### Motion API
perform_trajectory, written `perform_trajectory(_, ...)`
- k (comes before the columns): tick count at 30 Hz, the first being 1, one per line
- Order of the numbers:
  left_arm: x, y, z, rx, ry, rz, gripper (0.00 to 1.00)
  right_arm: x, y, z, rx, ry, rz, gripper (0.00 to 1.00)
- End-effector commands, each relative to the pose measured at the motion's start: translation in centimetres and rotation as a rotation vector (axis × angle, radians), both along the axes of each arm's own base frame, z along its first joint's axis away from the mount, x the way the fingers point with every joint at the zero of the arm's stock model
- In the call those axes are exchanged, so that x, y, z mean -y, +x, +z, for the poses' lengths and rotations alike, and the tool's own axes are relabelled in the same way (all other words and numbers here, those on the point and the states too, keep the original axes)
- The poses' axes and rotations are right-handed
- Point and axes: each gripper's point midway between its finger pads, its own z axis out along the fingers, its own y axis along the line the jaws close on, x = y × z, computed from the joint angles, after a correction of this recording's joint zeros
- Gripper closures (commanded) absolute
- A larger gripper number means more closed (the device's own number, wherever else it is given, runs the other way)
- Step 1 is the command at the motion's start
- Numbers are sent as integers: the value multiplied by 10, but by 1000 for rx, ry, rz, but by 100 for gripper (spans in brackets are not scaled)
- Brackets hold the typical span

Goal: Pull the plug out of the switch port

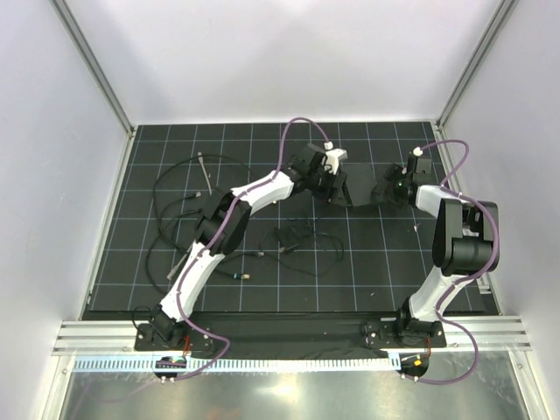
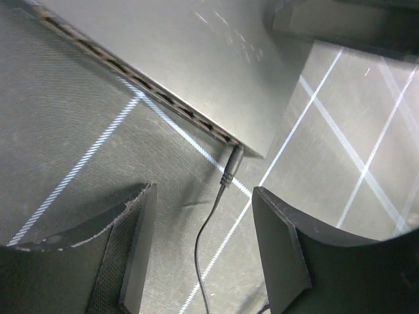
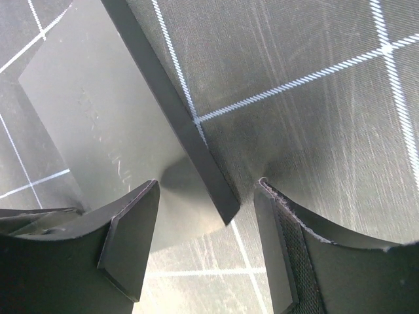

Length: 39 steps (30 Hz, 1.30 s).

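The flat matte-black switch box (image 2: 196,59) fills the top of the left wrist view, with a row of sockets along its near edge. A small black plug (image 2: 232,165) sits with its tip at the last switch port (image 2: 236,144) by the box's corner. Its thin black cable (image 2: 200,243) trails back between the fingers of my left gripper (image 2: 203,255), which stands open and touches neither plug nor cable. My right gripper (image 3: 206,252) is open too, with another corner of the box (image 3: 98,118) lying between its fingers. From above, the box (image 1: 359,194) lies between both grippers.
A small black block with thin wires (image 1: 289,236) lies in the middle of the gridded mat (image 1: 376,262). Loose black cables (image 1: 175,206) and a white tie (image 1: 203,172) are spread at the left. White walls close in the mat on three sides.
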Motion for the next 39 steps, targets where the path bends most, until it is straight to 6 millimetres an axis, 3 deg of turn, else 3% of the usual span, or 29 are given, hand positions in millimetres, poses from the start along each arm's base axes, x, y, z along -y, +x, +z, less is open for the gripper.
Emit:
perform_trajectory(1,13,-13,33,209,16,-162,36,2,1,26,52,-43,11,33)
perform_trajectory(6,13,-5,25,351,136,-165,35,2,-3,31,53,-43,18,33)
perform_trajectory(11,19,-10,14,504,259,-254,39,0,-6,40,66,-44,26,33)
perform_trajectory(21,25,-9,-2,547,333,-238,64,-16,-5,51,92,-27,57,33)
perform_trajectory(27,30,-14,-11,530,337,-226,78,-16,-12,44,68,-29,43,34)
perform_trajectory(35,35,-16,-8,508,304,-194,86,-22,-18,46,78,15,31,35)
perform_trajectory(39,38,-22,-8,487,284,-208,100,-26,-21,49,78,33,44,36)
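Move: The plug, a thin black barrel sitting in the switch's near-left corner, is about 2 cm back, 3 cm right and 2 cm below the left hand. The switch's middle lies some 3 cm ahead, 8 cm right and 3 cm lower. The black adapter lies roughly 12 cm back, 15 cm left and 4 cm below. From the right hand the plug is about 12 cm left, 2 cm back and 2 cm below; the switch's middle is 7 cm left, 4 cm ahead and 2 cm below. The plug's cable end gets pinched between the left fingertips: that hand eases back and to its right about 3.5 cm while sinking 2 cm, rolls some 30 degrees and steepens its downward point, closing from well open to nearly shut. The open right hand lifts 2 to 3 cm off by the switch's near-right corner, also easing back and left. ##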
